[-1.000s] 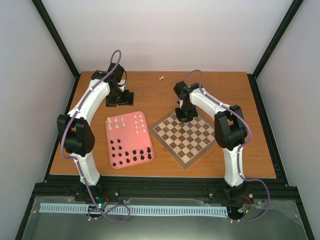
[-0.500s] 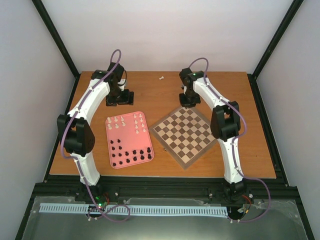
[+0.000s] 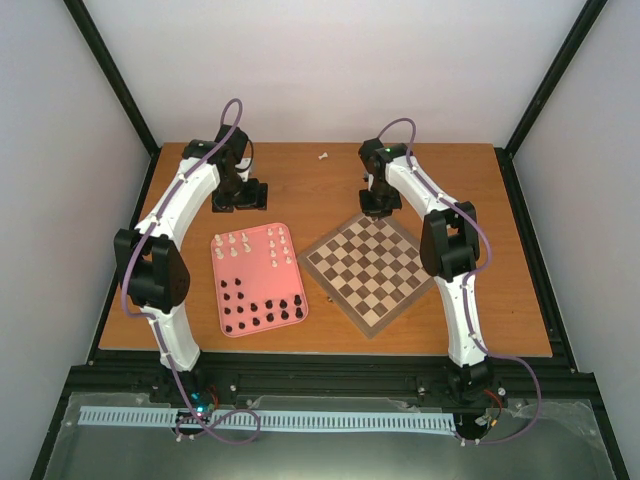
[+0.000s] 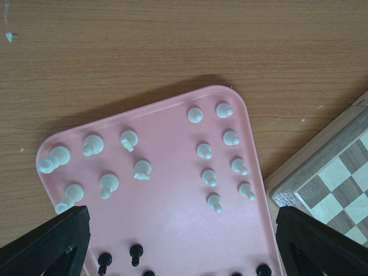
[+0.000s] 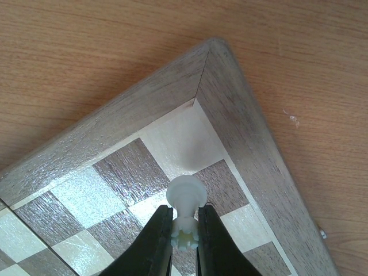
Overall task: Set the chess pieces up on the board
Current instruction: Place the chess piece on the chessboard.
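Note:
My right gripper (image 3: 378, 206) hovers at the far corner of the board (image 3: 370, 272). In the right wrist view it (image 5: 185, 230) is shut on a white rook (image 5: 186, 198) by its notched top, base down, just above the corner squares of the board (image 5: 103, 190). My left gripper (image 3: 238, 198) hangs open past the far edge of the pink tray (image 3: 256, 272). Its black fingers (image 4: 52, 241) frame the tray (image 4: 172, 207) with nothing between them. Several white chess pieces (image 4: 214, 172) stand in the tray's far half, and black ones (image 3: 265, 310) in its near half.
One stray white piece (image 3: 323, 156) lies on the wooden table near the far edge. A corner of the board (image 4: 339, 184) shows right of the tray in the left wrist view. White walls and black frame posts enclose the table.
My right gripper carried the rook from over the board's far squares out to its far corner, then held nearly still. The left arm has not moved.

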Action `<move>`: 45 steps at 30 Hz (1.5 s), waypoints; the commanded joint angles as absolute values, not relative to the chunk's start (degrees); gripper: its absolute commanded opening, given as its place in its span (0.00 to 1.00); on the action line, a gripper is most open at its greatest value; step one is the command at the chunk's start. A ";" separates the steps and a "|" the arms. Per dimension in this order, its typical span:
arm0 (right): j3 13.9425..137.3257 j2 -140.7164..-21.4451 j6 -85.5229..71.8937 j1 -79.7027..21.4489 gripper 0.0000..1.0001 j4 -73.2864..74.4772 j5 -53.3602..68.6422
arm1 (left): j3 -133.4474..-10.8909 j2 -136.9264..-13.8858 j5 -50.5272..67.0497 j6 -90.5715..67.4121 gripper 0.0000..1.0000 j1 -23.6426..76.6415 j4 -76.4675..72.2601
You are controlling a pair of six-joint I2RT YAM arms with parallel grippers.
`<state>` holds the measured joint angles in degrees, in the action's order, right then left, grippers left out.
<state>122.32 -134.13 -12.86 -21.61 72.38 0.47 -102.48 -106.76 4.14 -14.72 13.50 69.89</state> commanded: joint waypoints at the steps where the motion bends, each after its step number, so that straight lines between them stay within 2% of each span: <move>1: 123.84 -135.34 -12.22 -21.71 0.08 71.82 -0.34 | -104.43 -107.05 4.45 -13.80 0.91 13.27 69.70; 33: 124.77 -138.69 -12.49 -21.62 0.11 69.88 -0.30 | -104.77 -108.08 4.90 -13.71 0.91 13.25 69.79; 39: 124.77 -138.55 -12.56 -21.60 0.19 70.02 -0.79 | -104.94 -108.24 5.10 -13.71 0.90 13.27 69.79; 45: 124.72 -137.74 -12.07 -21.62 0.36 70.19 -0.58 | -104.94 -108.41 5.14 -13.71 0.90 13.27 69.79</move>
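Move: The right gripper holds the white rook upright just short of the board's far corner square, whose middle is about 2 cm ahead, neither left nor right, and roughly 5 cm below the fingers. The tip of the board's frame lies some 7 cm ahead and 1 cm right, a white piece lying on the table about 23 cm ahead and 14 cm left. From the left gripper that square is around 6 cm ahead, 33 cm right and 16 cm below. Ease the right gripper down and slightly forward, about 1.5 cm each way, keeping it upright with the rook pinched, to bring the rook's base onto the light corner square. Pause briefly, then open the fingers part way while sinking the last half centimetre or so, letting go of the rook and leaving the fingers low on either side of it. ##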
